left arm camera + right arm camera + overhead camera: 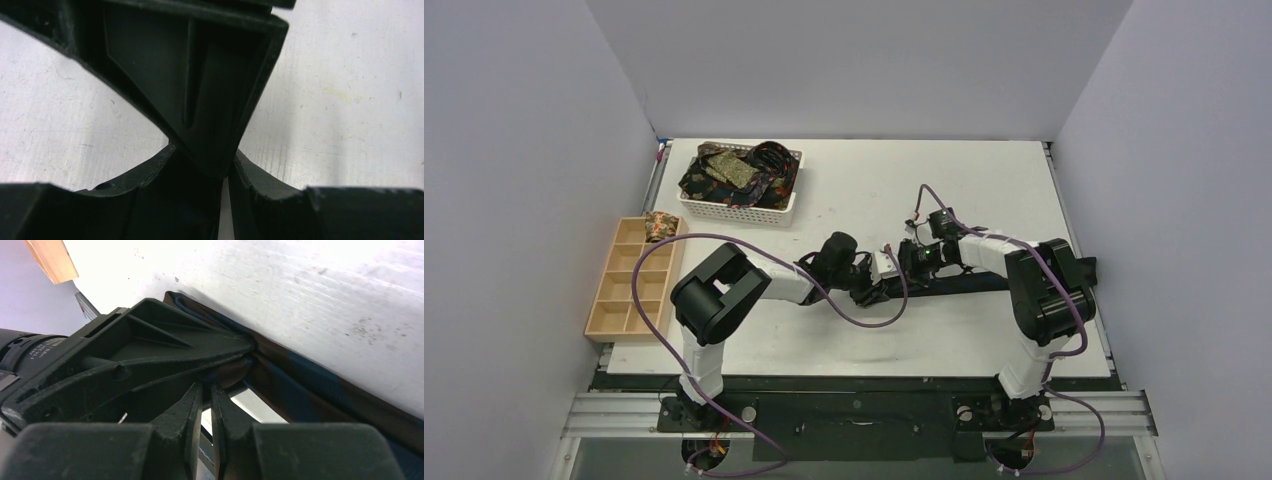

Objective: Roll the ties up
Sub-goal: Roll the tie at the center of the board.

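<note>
A dark tie [959, 284] with brown and blue stripes [305, 390] lies stretched across the table's middle, running right from where both grippers meet. My left gripper [869, 289] is closed on the tie's left end; in its wrist view dark fabric fills the space between its fingers [142, 175]. My right gripper [896, 260] comes in from the right, and its nearly closed tips [206, 388] pinch the fold of fabric beside the left gripper's finger [165, 347]. More ties fill the white basket [742, 180]. One small patterned roll [660, 226] sits in the wooden tray.
The white lattice basket [786, 208] stands at the back left. The pale wooden compartment tray [614, 318] lies along the left edge of the table. Purple cables [879, 318] loop from both arms over the middle.
</note>
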Controlling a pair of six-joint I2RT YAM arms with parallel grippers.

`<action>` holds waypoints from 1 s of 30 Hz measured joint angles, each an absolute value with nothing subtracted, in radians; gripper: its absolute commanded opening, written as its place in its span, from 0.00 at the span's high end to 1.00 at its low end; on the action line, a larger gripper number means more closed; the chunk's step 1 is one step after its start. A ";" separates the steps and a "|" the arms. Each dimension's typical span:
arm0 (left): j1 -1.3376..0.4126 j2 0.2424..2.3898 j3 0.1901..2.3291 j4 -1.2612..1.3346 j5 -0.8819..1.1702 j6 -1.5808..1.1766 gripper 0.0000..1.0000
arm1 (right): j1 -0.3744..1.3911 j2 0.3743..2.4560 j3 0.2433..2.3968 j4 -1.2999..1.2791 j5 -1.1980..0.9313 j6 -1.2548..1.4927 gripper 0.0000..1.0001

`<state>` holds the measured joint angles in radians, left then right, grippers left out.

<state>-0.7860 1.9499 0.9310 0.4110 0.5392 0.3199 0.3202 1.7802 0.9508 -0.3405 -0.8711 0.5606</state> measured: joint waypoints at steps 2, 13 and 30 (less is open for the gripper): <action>-0.786 1.950 0.930 0.411 0.540 0.320 0.65 | 0.336 1.780 0.951 -0.329 -0.870 0.567 0.91; -0.786 1.950 0.929 0.414 0.540 0.320 0.49 | 0.344 1.867 0.989 -0.341 -0.846 0.532 0.94; -0.670 1.809 0.824 0.287 0.564 0.300 0.26 | 0.290 1.917 1.051 -0.507 -0.854 0.402 0.95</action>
<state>-0.6704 1.8088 0.8238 0.2871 0.5640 0.3000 0.2901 1.9171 1.0512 -0.5072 -0.8536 0.4015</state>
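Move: My left fingers still grip the tie's folded left end across its width; its middle is about 2 cm left of the hand point, level fore and aft, 1 cm below. From my right hand, nearly shut above the fold, it lies some 5 cm left, 1 cm back and 4 cm below. The rest of the tie runs off in a flat strip, its middle about 19 cm right of my right hand, straight level, 5 cm below. I bring my right hand down about 3 cm onto the folded layers, fingers almost shut, easing a couple of centimetres to the right after a slight drift left. As it settles, my left fingers open wide, let go of the fold's sides, and back out leftward about 6 cm, away from my right hand and towards the tie's end, with a slight turn counter-clockwise. ##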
